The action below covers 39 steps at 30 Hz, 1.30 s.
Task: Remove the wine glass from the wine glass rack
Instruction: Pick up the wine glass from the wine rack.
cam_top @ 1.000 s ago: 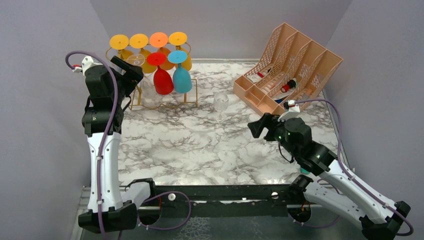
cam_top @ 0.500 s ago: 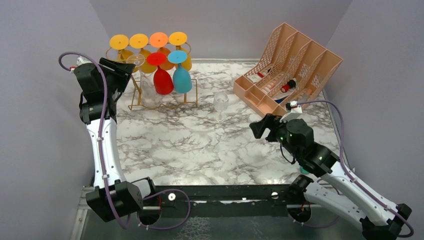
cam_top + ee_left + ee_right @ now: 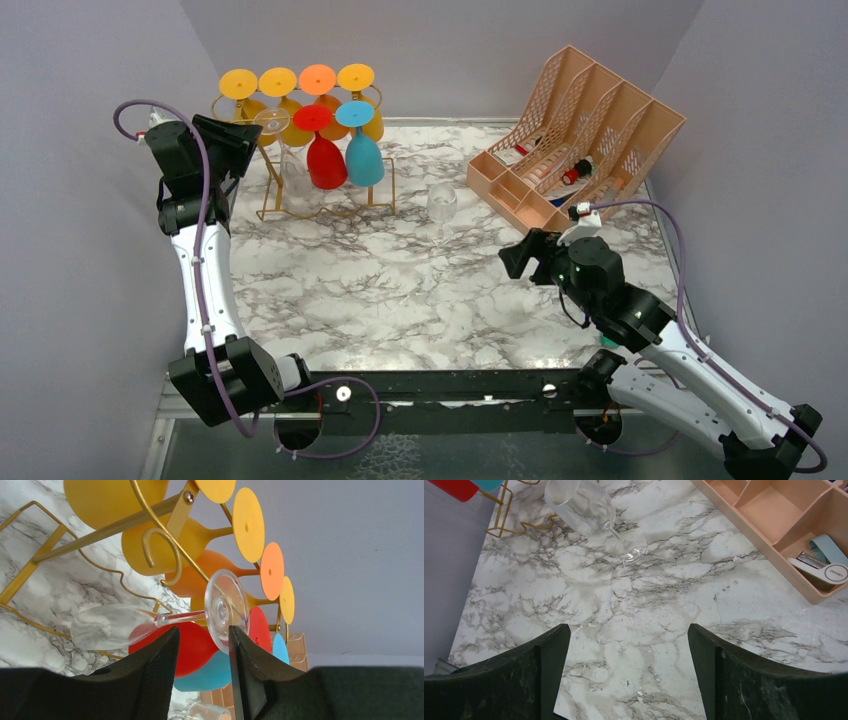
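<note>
The gold wire wine glass rack (image 3: 330, 208) stands at the back left, with yellow, orange, red and blue glasses hanging upside down. A clear wine glass (image 3: 272, 120) hangs at its near left end. In the left wrist view this glass (image 3: 105, 626) lies across the frame, stem on the scroll rail (image 3: 160, 540). My left gripper (image 3: 245, 140) is at its foot (image 3: 226, 611). The jaws (image 3: 204, 630) stand partly apart, and the foot's lower rim rests by the right fingertip (image 3: 240, 650), clear of the left one. My right gripper (image 3: 629, 627) hangs open over bare marble.
A second clear glass (image 3: 441, 205) stands upright on the marble between rack and organizer, also seen in the right wrist view (image 3: 584, 507). The peach lattice file organizer (image 3: 575, 135) with small items sits at the back right. Grey walls close in both sides.
My left gripper has swung left and back to the rack's end, and its jaws have narrowed around the clear glass's foot. The right arm has barely shifted.
</note>
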Motion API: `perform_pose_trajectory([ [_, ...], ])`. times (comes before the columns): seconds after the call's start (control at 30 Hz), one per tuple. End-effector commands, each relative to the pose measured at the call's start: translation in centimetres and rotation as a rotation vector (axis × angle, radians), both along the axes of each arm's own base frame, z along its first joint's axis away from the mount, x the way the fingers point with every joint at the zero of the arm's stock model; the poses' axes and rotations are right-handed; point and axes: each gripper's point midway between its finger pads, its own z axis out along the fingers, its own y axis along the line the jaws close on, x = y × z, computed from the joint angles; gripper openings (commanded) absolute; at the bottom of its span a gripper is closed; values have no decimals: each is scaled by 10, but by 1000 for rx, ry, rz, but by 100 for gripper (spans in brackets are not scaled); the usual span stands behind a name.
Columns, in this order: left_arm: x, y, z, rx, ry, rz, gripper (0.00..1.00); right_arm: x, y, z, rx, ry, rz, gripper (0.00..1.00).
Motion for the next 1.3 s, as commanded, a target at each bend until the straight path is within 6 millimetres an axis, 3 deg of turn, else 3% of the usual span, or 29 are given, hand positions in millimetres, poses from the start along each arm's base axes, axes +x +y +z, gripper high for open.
perform_pose_trajectory([
  [0.0,6,-4,18,1,-87,-53,42,1,-3,4,-2,-3,-21,90],
  [0.47,20,-10,9,-22,-107,-125,31,2,-2,5,-4,0,-19,90],
  [0.7,21,-10,-3,-38,-78,-124,16,2,-1,5,-4,1,-18,90],
  [0.97,17,-11,8,-60,-97,-109,1,2,-1,7,5,-3,-20,90],
  [1.27,10,-15,29,-127,-147,-98,0,2,1,5,8,6,-15,90],
])
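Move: The foot of the clear wine glass, hanging upside down on the rack, is about 4 cm ahead of my left hand and 3 cm to its right, at about fingertip height. The red glass's foot stands some 7 cm to the right of that foot; two yellow feet lie about 6 cm beyond it, one roughly 5 cm left, the other 1 cm right. From my right hand the clear foot is about 22 cm ahead, 40 cm left and 14 cm higher. With one finger above the clear foot and the other below, I ease my left hand about 2 cm forward and a little to the right until the tips reach over its near rim. Then I hold there, shutting the half-open fingers to pinch the rim, and rise barely half a centimetre, the wrist tipping slightly up and turning some 5 degrees clockwise. ##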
